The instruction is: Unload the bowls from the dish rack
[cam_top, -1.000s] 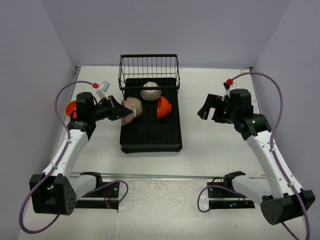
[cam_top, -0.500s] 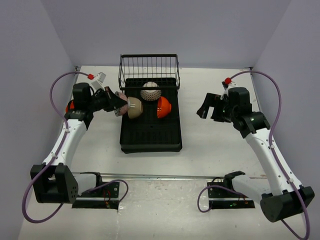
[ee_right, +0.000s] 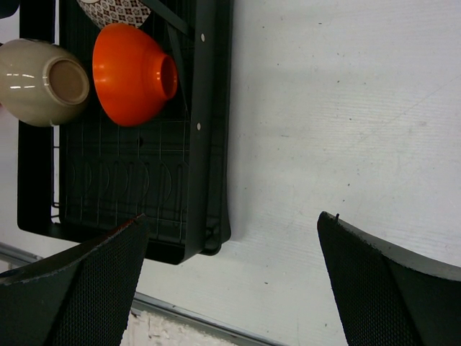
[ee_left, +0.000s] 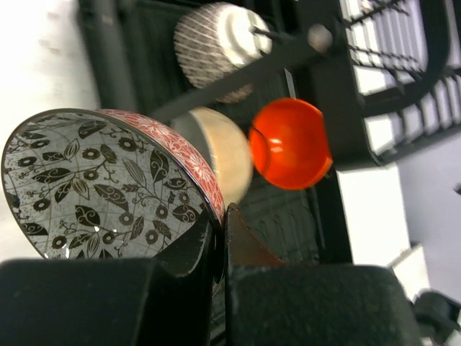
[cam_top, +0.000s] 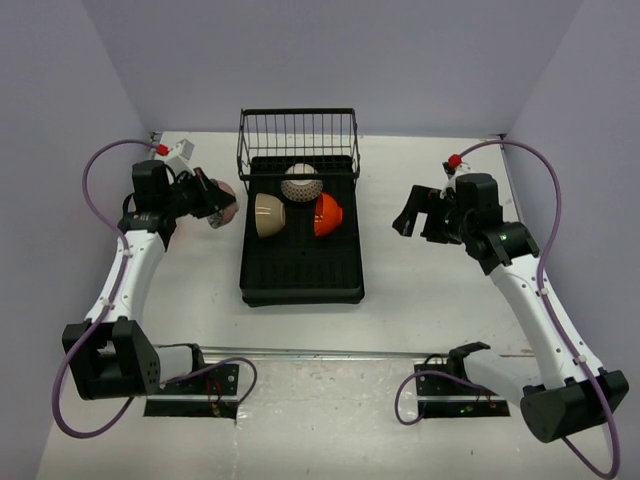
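Note:
The black dish rack (cam_top: 300, 270) lies mid-table with its wire basket (cam_top: 298, 140) at the far end. Three bowls rest in it: a beige one (cam_top: 268, 215), an orange one (cam_top: 328, 213) and a white patterned one (cam_top: 301, 183). My left gripper (cam_top: 208, 200) is shut on the rim of a fourth bowl (ee_left: 94, 187), red outside with a black leaf pattern inside. It holds that bowl tilted above the table, just left of the rack. My right gripper (cam_top: 415, 215) hangs open and empty over bare table, right of the rack (ee_right: 202, 144).
Grey walls close the table on three sides. A metal rail (cam_top: 320, 352) runs across the near edge in front of both arm bases. The wrist cables loop out beside each arm.
The left arm has pulled the red patterned bowl leftward out of the rack, past its left edge and over the table. The right arm has hardly moved.

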Robot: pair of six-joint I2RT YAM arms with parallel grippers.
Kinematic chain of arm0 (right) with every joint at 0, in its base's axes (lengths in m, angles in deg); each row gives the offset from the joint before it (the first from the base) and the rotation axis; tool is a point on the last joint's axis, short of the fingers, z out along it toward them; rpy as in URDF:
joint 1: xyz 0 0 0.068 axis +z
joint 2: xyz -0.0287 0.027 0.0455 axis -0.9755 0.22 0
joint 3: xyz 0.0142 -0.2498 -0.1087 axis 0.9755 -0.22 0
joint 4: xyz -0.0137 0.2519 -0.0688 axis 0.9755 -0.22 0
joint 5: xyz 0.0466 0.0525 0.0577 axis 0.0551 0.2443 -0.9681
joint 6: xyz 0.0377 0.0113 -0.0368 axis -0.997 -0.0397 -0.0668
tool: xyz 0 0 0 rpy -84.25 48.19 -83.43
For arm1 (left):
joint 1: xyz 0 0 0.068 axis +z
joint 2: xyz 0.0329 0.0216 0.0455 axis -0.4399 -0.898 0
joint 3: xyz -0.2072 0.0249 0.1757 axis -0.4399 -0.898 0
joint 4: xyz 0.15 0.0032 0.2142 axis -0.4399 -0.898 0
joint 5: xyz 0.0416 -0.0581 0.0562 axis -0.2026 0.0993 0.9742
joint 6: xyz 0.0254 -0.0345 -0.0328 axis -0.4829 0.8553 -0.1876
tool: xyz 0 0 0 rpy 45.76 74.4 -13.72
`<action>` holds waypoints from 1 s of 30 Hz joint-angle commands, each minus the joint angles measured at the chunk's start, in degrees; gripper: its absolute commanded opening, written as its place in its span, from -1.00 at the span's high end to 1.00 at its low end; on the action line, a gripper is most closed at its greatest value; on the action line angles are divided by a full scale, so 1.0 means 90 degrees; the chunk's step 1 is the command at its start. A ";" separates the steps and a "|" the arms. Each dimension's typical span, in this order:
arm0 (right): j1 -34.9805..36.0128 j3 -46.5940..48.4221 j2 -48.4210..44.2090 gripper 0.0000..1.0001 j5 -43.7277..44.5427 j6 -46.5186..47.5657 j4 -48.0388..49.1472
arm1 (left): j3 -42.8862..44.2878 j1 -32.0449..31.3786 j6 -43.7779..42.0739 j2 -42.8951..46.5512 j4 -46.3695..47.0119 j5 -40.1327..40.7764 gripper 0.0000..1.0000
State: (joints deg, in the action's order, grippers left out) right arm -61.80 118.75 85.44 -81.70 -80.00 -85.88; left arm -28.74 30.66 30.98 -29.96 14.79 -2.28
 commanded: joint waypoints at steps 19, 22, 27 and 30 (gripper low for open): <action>0.0066 0.0315 0.0162 -0.98 -0.0152 0.0077 0.0111 | 0.1221 0.0333 0.0426 -0.0483 -0.2765 0.6591 1.00; 0.0066 0.0315 0.0142 -0.98 -0.0162 0.0087 0.0101 | 0.0742 0.0509 0.0476 -0.0502 -0.2707 0.6845 1.00; 0.0066 0.0237 0.0103 -0.98 -0.0172 0.0077 0.0101 | 0.0379 0.0948 0.0583 -0.0814 -0.2618 0.6787 1.00; 0.0066 0.0266 0.0103 -0.98 -0.0123 0.0087 0.0091 | 0.0292 0.1065 0.0613 -0.0970 -0.2502 0.6826 1.00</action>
State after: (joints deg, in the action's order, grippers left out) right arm -61.54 118.86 86.92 -81.83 -80.02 -85.82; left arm -26.10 39.22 34.98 -38.13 -10.50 55.69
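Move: The spot the left hand is carrying the pink patterned bowl to, bare table at the left edge, lies about 26 cm to its left, some 11 cm back and roughly 19 cm below. The orange bowl already set down is about 25 cm left, 2 cm ahead and 19 cm lower. The beige bowl in the rack stands some 13 cm right, 2 cm ahead, 15 cm below. From the right hand that spot is about 78 cm left and 4 cm back. Keeping its rim pinch on the pink patterned bowl, the left hand swings it about 20 cm left, away from the rack, at first edging forward, then drawing back and sinking some 11 cm towards the bare table on the near side of the orange bowl. The wrist turns counter-clockwise, tips the fingers down and rolls its left side up on the way; the fingers stay shut. ##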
